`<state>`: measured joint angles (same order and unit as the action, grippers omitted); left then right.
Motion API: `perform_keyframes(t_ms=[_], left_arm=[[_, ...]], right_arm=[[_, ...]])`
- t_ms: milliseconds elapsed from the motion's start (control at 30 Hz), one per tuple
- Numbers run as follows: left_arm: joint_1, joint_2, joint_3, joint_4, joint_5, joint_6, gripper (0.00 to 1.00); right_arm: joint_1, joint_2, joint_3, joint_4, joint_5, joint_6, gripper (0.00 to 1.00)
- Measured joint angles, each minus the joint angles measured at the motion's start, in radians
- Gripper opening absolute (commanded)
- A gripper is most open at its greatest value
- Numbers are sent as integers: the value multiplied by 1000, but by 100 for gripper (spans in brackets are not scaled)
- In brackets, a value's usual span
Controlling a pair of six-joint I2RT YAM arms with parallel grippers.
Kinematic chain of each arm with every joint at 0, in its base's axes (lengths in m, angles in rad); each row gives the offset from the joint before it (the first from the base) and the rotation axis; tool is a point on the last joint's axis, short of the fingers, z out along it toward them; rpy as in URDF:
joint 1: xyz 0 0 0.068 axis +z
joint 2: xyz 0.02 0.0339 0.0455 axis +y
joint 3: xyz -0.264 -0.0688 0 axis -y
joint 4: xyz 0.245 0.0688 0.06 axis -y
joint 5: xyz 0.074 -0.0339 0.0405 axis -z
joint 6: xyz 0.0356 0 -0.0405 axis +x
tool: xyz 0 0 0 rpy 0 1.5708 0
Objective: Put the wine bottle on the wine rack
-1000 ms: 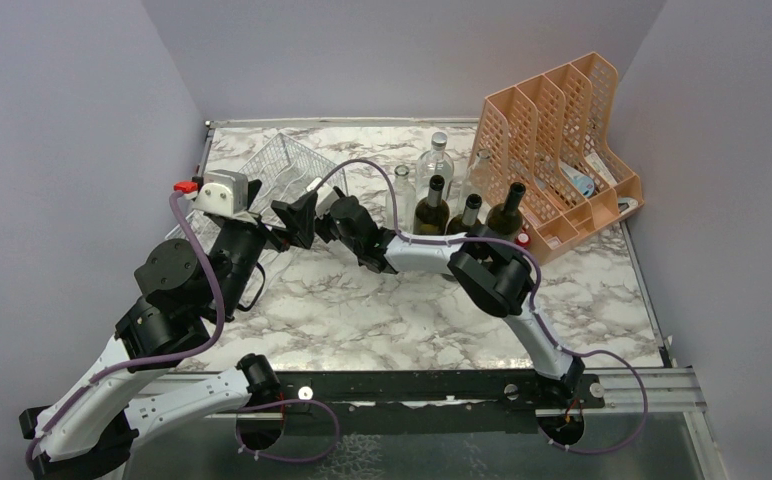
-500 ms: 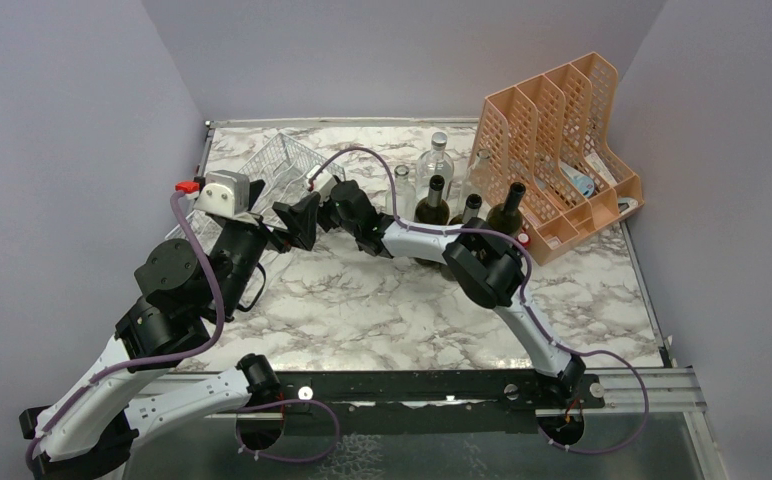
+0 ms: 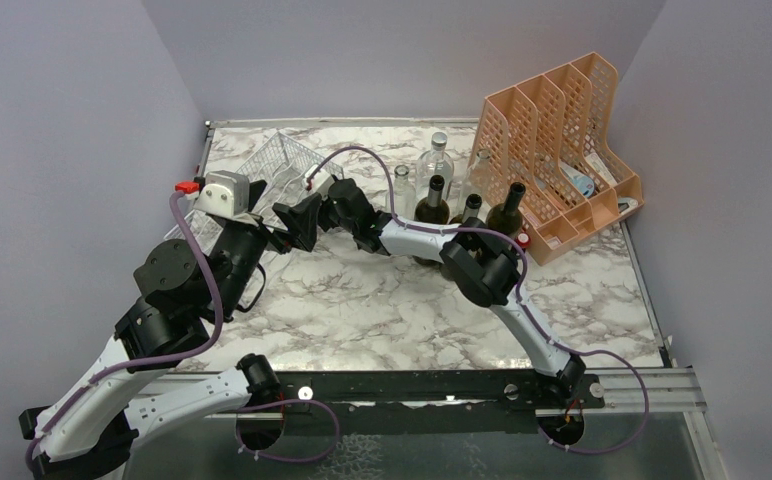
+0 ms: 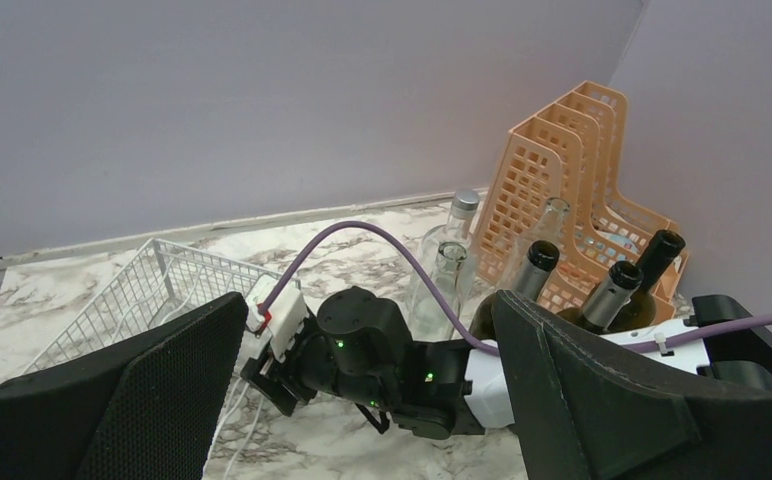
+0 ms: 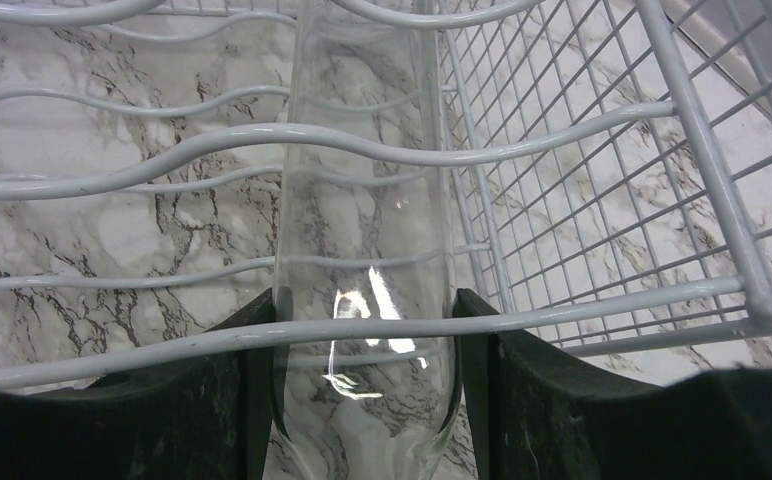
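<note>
The white wire wine rack (image 3: 284, 163) lies tilted at the back left of the table, and also shows in the left wrist view (image 4: 142, 290). In the right wrist view its wavy wires (image 5: 162, 150) cross in front of a clear glass wine bottle (image 5: 362, 230), which reaches into the rack. My right gripper (image 5: 362, 298) is shut on the bottle, one finger against each side. From above, the right gripper (image 3: 312, 205) sits at the rack's near edge; the bottle is hard to make out there. My left gripper (image 4: 367, 300) stands wide open and holds nothing, high up in front of the rack (image 3: 272, 228).
Three dark bottles (image 3: 432, 205) and a tall clear bottle (image 3: 435, 158) stand at the back middle, behind the right forearm. A peach-orange perforated file holder (image 3: 557, 130) fills the back right corner. The right gripper is low at the rack, the left one much higher. Grey walls enclose the table.
The right arm has pushed left and away, carrying the bottle further into the rack. The left arm has stayed where it was.
</note>
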<state>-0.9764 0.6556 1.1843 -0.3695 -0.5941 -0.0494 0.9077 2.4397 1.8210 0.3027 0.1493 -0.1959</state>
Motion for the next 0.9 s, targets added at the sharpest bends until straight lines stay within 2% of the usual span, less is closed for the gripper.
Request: perform_keyframes(t_ms=[267,733,900], left_arm=[[0,0,0,-5,3,0,99],[0,-5,0,-22,8,0,99],[0,-5,0,-22,11,0,99]], right_arm=[[0,-14,-23,22,11,19,83],[1,-187,-187,76,10,47,84],[1,-226,-234,69,14,55,81]])
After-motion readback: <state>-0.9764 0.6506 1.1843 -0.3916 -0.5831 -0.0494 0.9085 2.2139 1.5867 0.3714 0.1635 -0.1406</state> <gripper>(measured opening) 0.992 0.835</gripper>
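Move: My right hand already has the clear bottle lying in the white wire wine rack, pads near its shoulder; the bottle's middle lies about 4 cm ahead and 4 cm left of that hand, 1 cm lower. The rack's middle is some 11 cm left, level fore and aft, 1 cm lower. An upright clear bottle stands about 18 cm right and 3 cm back, its middle 6 cm higher. From my left hand, the lying bottle's middle is roughly 28 cm ahead, 6 cm left and 38 cm below. I open my right fingers to let go of the clear bottle's body, then lift the hand about 5 cm while drawing it back and to the right, nearly 4 cm in all, away from the bottle and the rack. The fingers keep pointing forward-left and slightly down, with only a small roll of some 5 degrees, and stay open. ##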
